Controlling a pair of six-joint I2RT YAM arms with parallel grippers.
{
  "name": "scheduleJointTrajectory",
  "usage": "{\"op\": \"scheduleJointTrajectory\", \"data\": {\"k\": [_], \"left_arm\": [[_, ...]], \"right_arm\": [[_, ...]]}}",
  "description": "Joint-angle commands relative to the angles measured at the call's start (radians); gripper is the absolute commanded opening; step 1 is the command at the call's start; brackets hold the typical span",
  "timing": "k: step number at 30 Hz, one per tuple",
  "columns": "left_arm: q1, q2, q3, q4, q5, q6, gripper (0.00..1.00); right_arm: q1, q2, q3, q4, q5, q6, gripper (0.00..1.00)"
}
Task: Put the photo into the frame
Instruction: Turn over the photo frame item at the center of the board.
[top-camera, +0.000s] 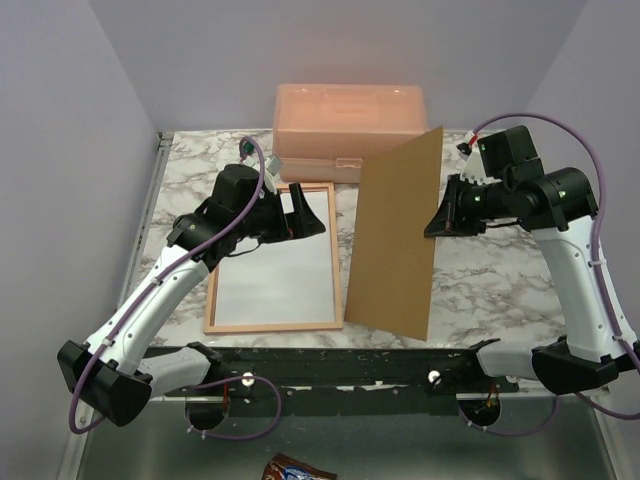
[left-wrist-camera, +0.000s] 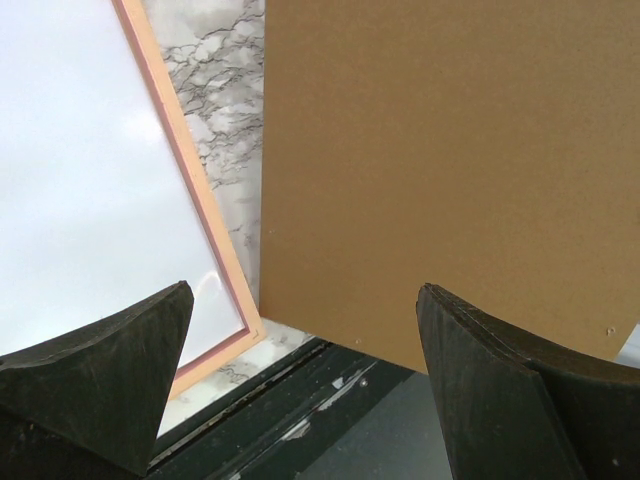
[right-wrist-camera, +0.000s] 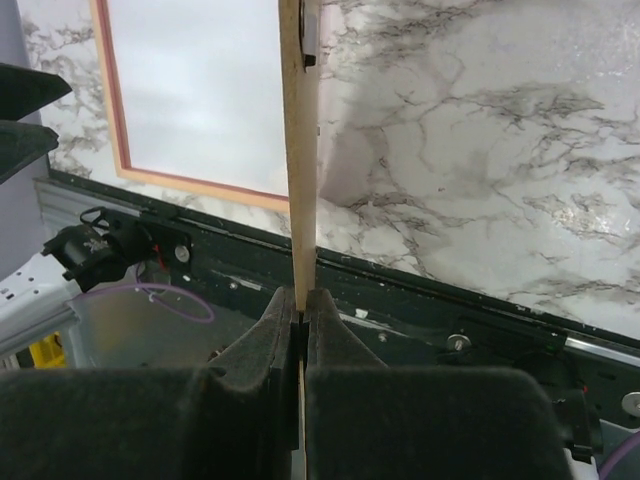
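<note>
The frame (top-camera: 272, 326) lies flat on the marble table, a thin pink-orange border around a pale glossy pane; its edge also shows in the left wrist view (left-wrist-camera: 190, 170) and the right wrist view (right-wrist-camera: 190, 182). My left gripper (top-camera: 296, 215) hovers over the frame's far end, open and empty (left-wrist-camera: 305, 300). My right gripper (top-camera: 437, 220) is shut on the right edge of a plain brown backing board (top-camera: 395, 240), holding it upright just right of the frame. The board runs edge-on from the pinched jaws (right-wrist-camera: 303, 298). The photo is out of view.
A translucent orange plastic box (top-camera: 350, 120) stands at the back of the table behind the frame. A black rail (top-camera: 340, 365) runs along the near edge. A snack wrapper (top-camera: 295, 468) lies below the table. The board (left-wrist-camera: 440, 160) fills the left wrist view's right side.
</note>
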Motion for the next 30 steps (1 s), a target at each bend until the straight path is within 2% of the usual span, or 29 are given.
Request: {"op": "scheduleJointTrajectory", "data": {"k": [1, 9, 17, 24, 30], "left_arm": [[0.005, -0.023, -0.015, 0.014, -0.005, -0.002, 0.96], [0.005, -0.012, -0.015, 0.011, -0.009, 0.003, 0.96], [0.005, 0.013, -0.016, 0.01, -0.005, 0.013, 0.96], [0.005, 0.026, -0.008, 0.0, -0.005, 0.022, 0.96], [0.005, 0.011, -0.001, -0.013, -0.019, 0.029, 0.96]], "right_arm": [[0.001, 0.002, -0.036, 0.037, -0.1, -0.012, 0.0], [0.002, 0.065, -0.036, 0.04, -0.056, -0.03, 0.01], [0.002, 0.131, -0.067, 0.095, -0.083, -0.05, 0.02], [0.002, 0.178, -0.08, 0.209, -0.149, -0.042, 0.38], [0.002, 0.193, -0.122, 0.348, -0.263, 0.007, 0.59]]}}
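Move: The right hand already pinches the brown board near the middle of its raised right edge; the board's middle lies about 6 cm left and 13 cm below. The frame's right rail lies some 14 cm left, 3 cm back and 26 cm below that hand. The orange box is about 25 cm ahead, 11 cm left and 18 cm lower. From the idle left hand, the rail is roughly 6 cm right, 6 cm back and 20 cm down. Down first, by nearly 4 cm, then forward and left by about 4 cm and 3 cm while the descent eases off, the right hand brings the standing board towards the frame's right rail. The wrist tips slightly further down, and during the forward-left part the fingers open from a closed pinch to about half open, still straddling the board's edge. ##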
